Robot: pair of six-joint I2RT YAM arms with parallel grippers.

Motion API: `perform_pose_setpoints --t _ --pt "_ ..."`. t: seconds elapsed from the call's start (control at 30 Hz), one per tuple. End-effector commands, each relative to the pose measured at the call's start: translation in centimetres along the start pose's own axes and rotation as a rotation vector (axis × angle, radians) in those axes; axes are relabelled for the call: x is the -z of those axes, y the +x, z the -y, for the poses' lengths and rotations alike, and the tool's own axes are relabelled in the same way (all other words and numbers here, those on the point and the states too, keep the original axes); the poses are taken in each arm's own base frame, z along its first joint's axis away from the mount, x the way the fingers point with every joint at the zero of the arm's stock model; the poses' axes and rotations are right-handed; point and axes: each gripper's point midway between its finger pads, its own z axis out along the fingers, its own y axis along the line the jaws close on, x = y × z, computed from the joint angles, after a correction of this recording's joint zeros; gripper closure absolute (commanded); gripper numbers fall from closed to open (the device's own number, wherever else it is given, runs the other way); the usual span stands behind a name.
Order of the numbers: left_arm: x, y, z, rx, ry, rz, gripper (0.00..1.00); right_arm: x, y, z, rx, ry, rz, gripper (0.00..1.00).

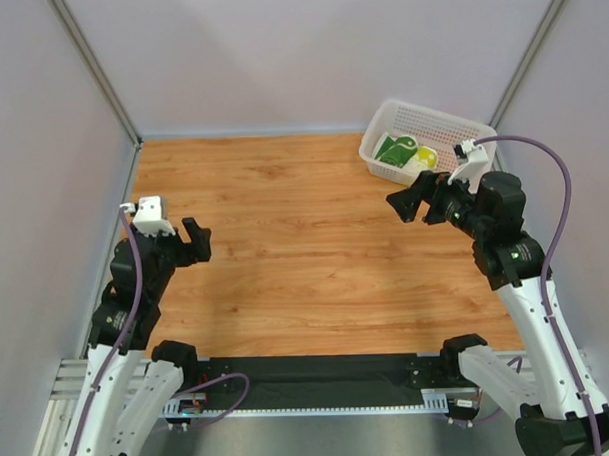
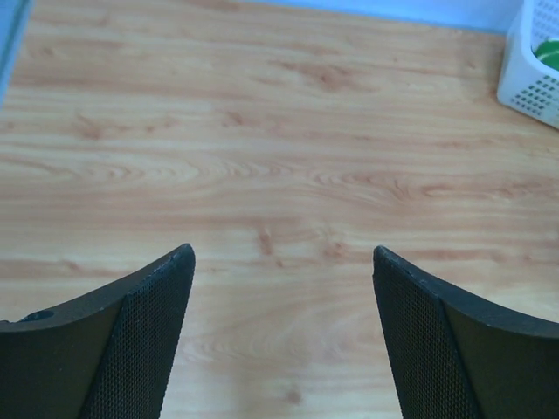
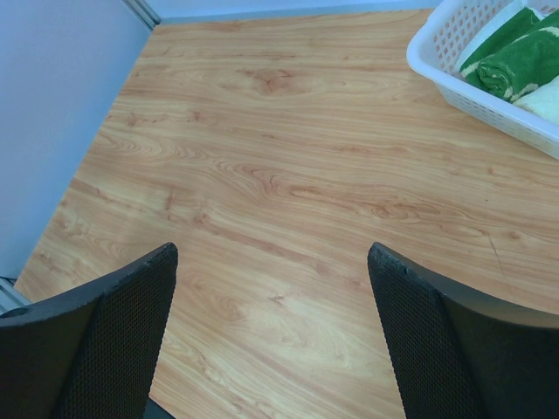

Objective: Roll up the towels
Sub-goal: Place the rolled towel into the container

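Both towels lie in the white perforated basket (image 1: pixel 426 114) at the far right of the table. The dark green towel (image 1: pixel 394 150) with white drawings looks rolled in the right wrist view (image 3: pixel 515 63). The cream-yellow towel (image 1: pixel 425 159) lies beside it, and only its edge (image 3: pixel 543 96) shows in that view. My left gripper (image 1: pixel 197 242) hovers open over bare wood at the left (image 2: pixel 279 262), holding nothing. My right gripper (image 1: pixel 409 202) is open and empty just in front of the basket (image 3: pixel 272 257).
The wooden tabletop (image 1: pixel 305 238) is bounded by grey walls at the left, back and right. The basket's corner (image 2: pixel 528 78) shows at the far right of the left wrist view. The left wall (image 3: pixel 52 105) stands at the left of the right gripper's view.
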Motion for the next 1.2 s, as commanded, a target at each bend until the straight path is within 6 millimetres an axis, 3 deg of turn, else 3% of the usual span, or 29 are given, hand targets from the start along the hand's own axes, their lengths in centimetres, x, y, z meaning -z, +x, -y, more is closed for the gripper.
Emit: perform_pose_setpoints --t 0.0,0.13,0.17,0.33,0.47,0.53,0.67,0.73,0.8,0.93,1.13,1.17 --pt "-1.0 -2.3 -1.3 -0.150 -0.033 0.229 0.12 0.2 -1.1 -0.3 0.041 -0.009 0.054 0.10" --pt "-1.5 -1.8 -1.5 -0.211 -0.014 0.355 0.11 0.3 -1.1 -0.4 0.040 -0.013 0.055 0.10" --pt "-1.6 -2.5 -1.7 -0.208 -0.027 0.408 0.10 0.3 -0.9 -0.4 0.040 -0.016 0.052 0.10" --pt "-5.1 1.6 -3.9 -0.230 -0.121 0.320 0.11 0.5 -1.0 -0.5 0.041 -0.017 0.059 0.10" --pt "-7.7 4.6 -7.2 -0.190 -0.304 0.204 0.08 0.6 -1.1 -0.6 0.042 -0.019 0.064 0.10" --pt "-9.0 5.6 -7.5 -0.245 -0.309 0.136 0.10 0.7 -1.0 -0.5 0.043 -0.014 0.062 0.10" --pt "-10.7 5.2 -6.6 -0.218 -0.273 0.169 0.08 0.8 -0.9 -0.4 0.040 -0.010 0.065 0.10" --pt "-11.6 6.8 -6.6 -0.220 -0.255 0.150 0.08 0.9 -0.9 -0.4 0.041 -0.010 0.066 0.10" --pt "-12.2 6.9 -6.4 -0.244 -0.234 0.162 0.08 0.8 -0.9 -0.4 0.037 -0.010 0.065 0.10" --pt "-13.5 8.5 -7.2 -0.304 -0.253 0.120 0.08 0.7 -0.7 -0.4 0.033 -0.013 0.064 0.10" --pt "-15.2 8.7 -8.3 -0.331 -0.232 0.129 0.09 0.5 -0.5 -0.3 0.026 -0.012 0.055 0.10" --pt "-15.3 7.9 -8.3 -0.310 -0.224 0.179 0.09 0.4 -0.4 -0.3 0.027 -0.014 0.054 0.10"
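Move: Both grippers are empty and open over bare wood, and both rolled towels already lie in the container. From the left gripper the container is about 29 cm ahead, some 52 cm to the right and 22 cm below. From the right gripper the container is about 26 cm ahead, 13 cm right and 27 cm below; in it, the yellow towel lies 22 cm ahead and 12 cm right of that gripper, the green towel 25 cm ahead and 7 cm right. Lower the left gripper about 17 cm towards the bare left part of the table while reaching some 10 cm forward and drifting a little left. Tip its fingers up briefly early on, then back, and roll its left side up by about 20 degrees with a slight counter-clockwise turn. Keep it wide open and empty. ##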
